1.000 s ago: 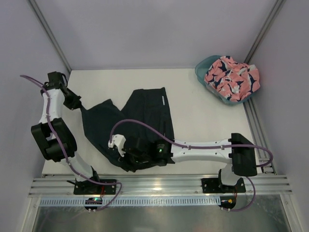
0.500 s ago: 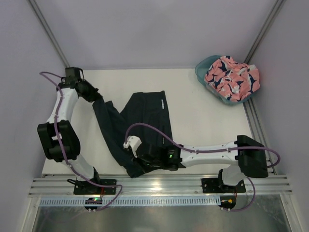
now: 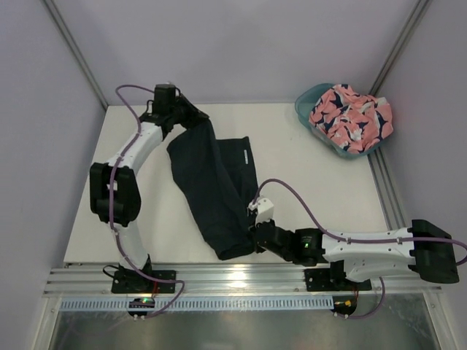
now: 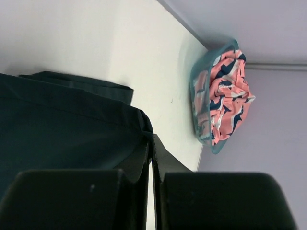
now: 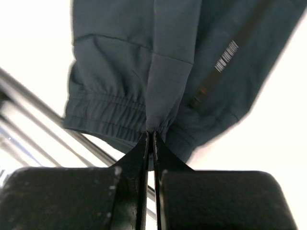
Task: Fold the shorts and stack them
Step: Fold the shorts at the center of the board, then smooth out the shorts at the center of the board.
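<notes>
The dark navy shorts (image 3: 215,186) lie stretched in a long band from the table's far middle to its near edge. My left gripper (image 3: 195,119) is shut on their far corner (image 4: 144,123). Near the front rail my right gripper (image 3: 253,235) is shut on the elastic waistband (image 5: 115,112), pinching a fold of cloth (image 5: 160,103). The salmon pink shorts with navy and white shapes (image 3: 350,117) sit bunched in the teal tub (image 3: 312,98) at the far right, also visible in the left wrist view (image 4: 225,96).
The white table (image 3: 321,182) ends at an aluminium rail (image 3: 241,278) along the near edge. Metal frame posts (image 3: 73,51) run up both back corners. The teal tub (image 4: 199,103) stands against the right edge.
My left gripper has swung from the far left to the far middle, dragging its corner of the navy shorts rightward. My right gripper pulled the waistband to the right along the near edge.
</notes>
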`<state>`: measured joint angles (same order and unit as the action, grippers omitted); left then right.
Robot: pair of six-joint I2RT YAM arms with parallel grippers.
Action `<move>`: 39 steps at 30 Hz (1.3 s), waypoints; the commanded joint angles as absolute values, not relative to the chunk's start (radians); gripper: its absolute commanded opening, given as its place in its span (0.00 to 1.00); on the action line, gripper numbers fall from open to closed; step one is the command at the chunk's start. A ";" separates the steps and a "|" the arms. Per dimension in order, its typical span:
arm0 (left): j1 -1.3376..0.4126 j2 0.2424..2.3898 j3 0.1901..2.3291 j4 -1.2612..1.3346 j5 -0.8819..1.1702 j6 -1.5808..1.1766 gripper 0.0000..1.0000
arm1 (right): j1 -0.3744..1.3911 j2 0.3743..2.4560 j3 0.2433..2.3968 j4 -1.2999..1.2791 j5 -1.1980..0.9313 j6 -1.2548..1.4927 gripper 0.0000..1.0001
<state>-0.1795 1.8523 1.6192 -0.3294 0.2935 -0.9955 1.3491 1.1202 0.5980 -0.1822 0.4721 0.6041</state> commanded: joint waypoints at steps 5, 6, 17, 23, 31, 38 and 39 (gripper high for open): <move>-0.311 2.075 1.770 -0.074 0.282 -1.074 0.00 | 1.351 1.031 0.430 -0.155 0.617 0.856 0.04; -0.337 2.106 1.804 -0.077 0.284 -1.071 0.00 | 1.351 1.029 0.419 -0.163 0.627 0.868 0.04; -0.397 2.404 2.140 -0.181 0.403 -1.001 0.24 | 1.351 1.057 0.419 -0.225 0.609 0.933 0.30; -0.374 2.266 2.165 -0.464 0.356 -0.774 0.52 | 1.351 1.005 0.543 -0.308 0.577 0.877 0.49; -0.373 1.919 1.782 -0.736 0.132 -0.569 0.55 | 1.128 1.034 0.644 -0.239 0.353 0.672 0.54; -0.252 1.881 1.533 -0.741 0.192 -0.543 0.55 | 1.022 1.207 0.742 -0.207 0.187 0.566 0.54; -0.241 1.890 1.528 -0.724 0.204 -0.546 0.55 | 1.022 1.224 0.738 -0.198 0.169 0.575 0.54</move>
<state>-0.3115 1.8263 1.5894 -0.7063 0.1852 -0.5785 1.0203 1.1759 0.7010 -0.2447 0.2737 0.6315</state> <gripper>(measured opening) 0.554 0.538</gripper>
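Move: The shorts' lower layer lies flat, and its far right corner is about 16 cm to the right of the left hand, 3 cm ahead and 19 cm below it. The white label is some 14 cm right and 5 cm back; the blue basket stands about 48 cm right and 8 cm ahead. The near right end of the shorts is about 5 cm right of the right hand and 7 cm below, level fore-and-aft; the board's near edge is some 6 cm behind that hand. The shorts' raised edge, still pinched at both ends, is laid over the lower layer: the left hand swings it some 17 cm right and 11 cm down, slightly forward, turning clockwise, while the right lowers its end 5 cm down and right. Both open about halfway and lift clear; the left returns back and left over the cloth, finally dipping, the right goes forward along it. ##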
